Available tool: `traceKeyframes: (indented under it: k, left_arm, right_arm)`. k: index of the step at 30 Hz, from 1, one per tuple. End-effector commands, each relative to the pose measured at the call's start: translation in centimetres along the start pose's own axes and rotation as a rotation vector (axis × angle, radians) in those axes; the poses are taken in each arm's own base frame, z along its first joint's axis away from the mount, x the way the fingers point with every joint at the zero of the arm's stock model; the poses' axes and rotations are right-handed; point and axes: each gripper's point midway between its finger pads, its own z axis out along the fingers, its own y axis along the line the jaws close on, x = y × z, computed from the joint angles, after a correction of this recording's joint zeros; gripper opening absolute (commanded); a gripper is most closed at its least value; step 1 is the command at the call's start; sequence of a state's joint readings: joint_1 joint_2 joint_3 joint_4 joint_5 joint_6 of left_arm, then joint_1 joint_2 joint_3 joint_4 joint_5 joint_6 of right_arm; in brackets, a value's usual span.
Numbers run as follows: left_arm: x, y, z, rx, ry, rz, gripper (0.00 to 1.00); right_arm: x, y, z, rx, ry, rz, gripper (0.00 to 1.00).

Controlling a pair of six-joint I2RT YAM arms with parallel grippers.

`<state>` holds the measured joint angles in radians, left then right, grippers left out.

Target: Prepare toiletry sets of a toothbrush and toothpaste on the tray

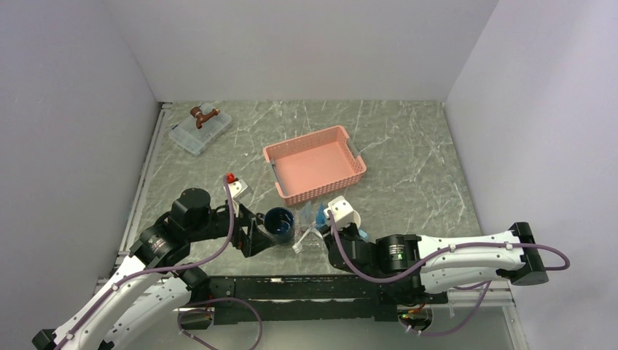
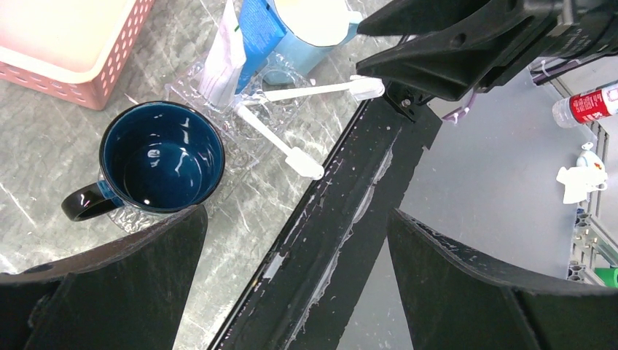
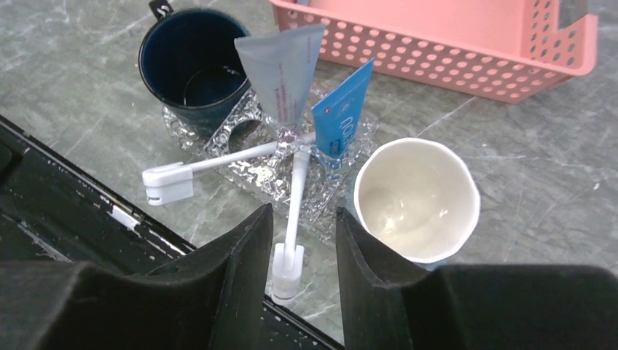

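Observation:
A clear bumpy tray [image 3: 251,173] lies near the table's front edge. Two white toothbrushes cross on it: one [image 3: 218,160] points left, the other [image 3: 294,211] runs toward me, its head off the tray. Two toothpaste tubes lean on the tray, a greyish one [image 3: 280,73] and a blue one [image 3: 341,117]. My right gripper [image 3: 302,211] is open, its fingers well above the near toothbrush. My left gripper [image 2: 295,213] is wide open and holds nothing, hovering over the table edge beside the dark blue mug [image 2: 160,157].
A dark blue mug [image 3: 193,62] sits on the tray's left end. A light blue cup [image 3: 415,197] stands at its right. A pink lattice basket [image 1: 315,162] lies behind them. A clear lidded box [image 1: 199,131] sits far back left. A black rail [image 2: 328,219] runs along the front edge.

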<state>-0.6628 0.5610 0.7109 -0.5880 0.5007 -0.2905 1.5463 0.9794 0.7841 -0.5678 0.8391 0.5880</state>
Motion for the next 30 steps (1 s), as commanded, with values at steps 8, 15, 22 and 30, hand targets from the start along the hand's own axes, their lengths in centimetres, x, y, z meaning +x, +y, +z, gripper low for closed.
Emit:
traceKeyframes:
  k: [8,15,22,30]
  left_arm:
    - [-1.7,1.3,-0.4,-0.101,-0.048,0.024,0.99]
    - [-4.0,3.0,-2.0,-0.252,-0.11,0.054,0.99]
    - [-5.9,6.8,-4.3,-0.524,-0.147,0.03,0.99]
    - [-7.3,9.5,-6.5,-0.737,-0.186,0.01,0.99]
  right_arm:
    - [-6.1,-2.5,-2.1,0.109,-0.138,0.009,0.55]
    - [-8.2,-5.4,-1.6,0.178,-0.145,-0.012,0.6]
    - [-10.3,-10.1,-0.4,0.231,-0.156,0.051,0.63]
    - [-10.6,-14.7,1.6,0.328,-0.12,0.153,0.71]
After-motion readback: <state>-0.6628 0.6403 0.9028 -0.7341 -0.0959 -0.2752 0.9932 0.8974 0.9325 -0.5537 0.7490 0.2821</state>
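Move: The toothbrush just laid on the tray lies roughly 7 cm below the right hand, its middle about 1 cm ahead and 2 cm to the left. The light blue mug stands about 4 cm ahead and 6 cm right of that hand; the blue toothpaste is 5 cm ahead and 2 cm left, the basket's middle some 20 cm ahead and 4 cm left. From the left hand, that toothbrush is some 16 cm right, 2 cm ahead and 11 cm below. Holding nothing, the right hand lifts off from above the toothbrush, rising about 5 cm first, then swings forward and to its right past the light blue mug towards the basket's right end. It turns some 20 degrees clockwise as its fingers open wider. The left hand, wide open, draws forward and left, away from the dark mug, turning counter-clockwise and rising slightly. ##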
